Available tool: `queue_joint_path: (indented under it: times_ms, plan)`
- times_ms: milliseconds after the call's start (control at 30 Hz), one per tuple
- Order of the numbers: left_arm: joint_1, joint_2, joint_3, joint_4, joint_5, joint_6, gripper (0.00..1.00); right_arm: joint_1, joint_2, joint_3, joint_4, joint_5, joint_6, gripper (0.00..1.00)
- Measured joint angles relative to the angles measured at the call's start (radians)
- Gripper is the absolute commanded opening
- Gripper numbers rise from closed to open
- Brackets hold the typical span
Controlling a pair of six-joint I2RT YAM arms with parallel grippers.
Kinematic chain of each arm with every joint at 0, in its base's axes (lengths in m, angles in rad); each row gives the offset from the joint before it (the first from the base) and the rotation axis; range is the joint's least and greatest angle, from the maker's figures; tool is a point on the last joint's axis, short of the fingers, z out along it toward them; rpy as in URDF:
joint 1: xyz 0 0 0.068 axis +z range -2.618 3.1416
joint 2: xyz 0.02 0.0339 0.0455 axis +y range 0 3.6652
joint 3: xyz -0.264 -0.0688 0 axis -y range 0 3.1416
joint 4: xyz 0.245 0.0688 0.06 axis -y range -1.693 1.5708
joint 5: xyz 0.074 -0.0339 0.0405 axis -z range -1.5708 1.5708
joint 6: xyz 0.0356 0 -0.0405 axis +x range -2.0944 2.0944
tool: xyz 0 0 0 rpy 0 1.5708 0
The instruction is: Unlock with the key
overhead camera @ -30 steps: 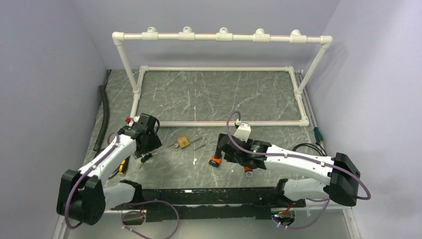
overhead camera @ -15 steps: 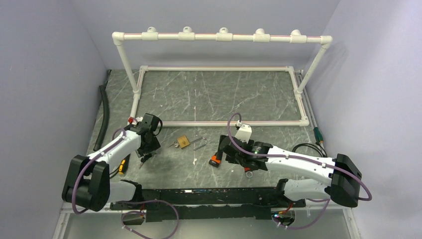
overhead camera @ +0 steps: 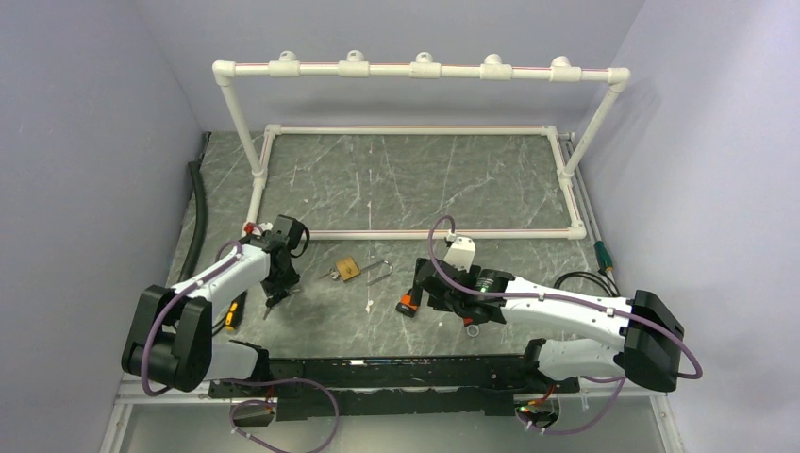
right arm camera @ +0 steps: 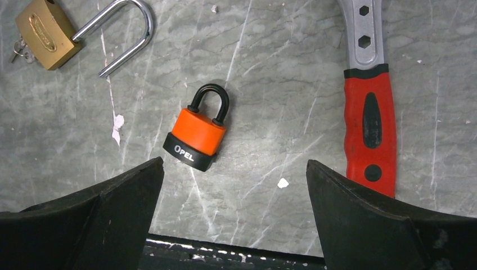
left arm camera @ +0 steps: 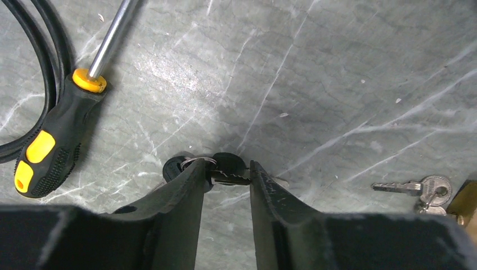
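Note:
A black-headed key [left arm camera: 229,164] on a ring lies flat on the marble table. My left gripper [left arm camera: 226,169] stands low over it with one finger on each side. The jaws are part-way closed and the blade tip sticks out beyond the right finger [left arm camera: 264,185]. In the top view the left gripper [overhead camera: 274,298] is at the left front. An orange padlock [right arm camera: 197,135] with a black base and a closed black shackle lies just ahead of my right gripper [right arm camera: 234,164], which is wide open and holds nothing. The top view shows that padlock [overhead camera: 408,305] beside the right gripper [overhead camera: 422,286].
A brass padlock [right arm camera: 45,31] with its shackle [right arm camera: 121,28] swung open lies between the arms, its silver keys [left arm camera: 419,187] beside it. A yellow-black screwdriver [left arm camera: 53,146] and a black cable [left arm camera: 34,84] lie left. A red-handled wrench [right arm camera: 368,124] lies right. A white pipe frame [overhead camera: 415,71] stands behind.
The left gripper's jaws have narrowed around the black-headed key and the left arm has drawn in slightly. The right arm has not moved.

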Motion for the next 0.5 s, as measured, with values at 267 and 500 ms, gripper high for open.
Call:
queue_joint_path:
  times_ms: [267, 500]
  plan:
    - [0.001, -0.016, 0.004, 0.002, -0.01, 0.003, 0.14, -0.003, 0.0, -0.007, 0.0, -0.001, -0.005, 1.0]
    - [0.001, -0.031, 0.005, -0.002, -0.002, 0.003, 0.0, -0.003, 0.003, -0.007, 0.004, -0.002, -0.006, 1.0]
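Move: The black-headed keys lie right at the left hand's fingertips, between the finger pads and scarcely 1 cm below the hand point. From this hand the brass padlock is about 13 cm right and 5 ahead, and the screwdriver handle roughly 10 cm left and 4 back, both near fingertip height. For the idle right hand, the black-headed keys are some 30 cm left, about level fore and aft, and 7 below. The left fingers close fully at the black-headed keys while the hand eases up about 1 cm. ##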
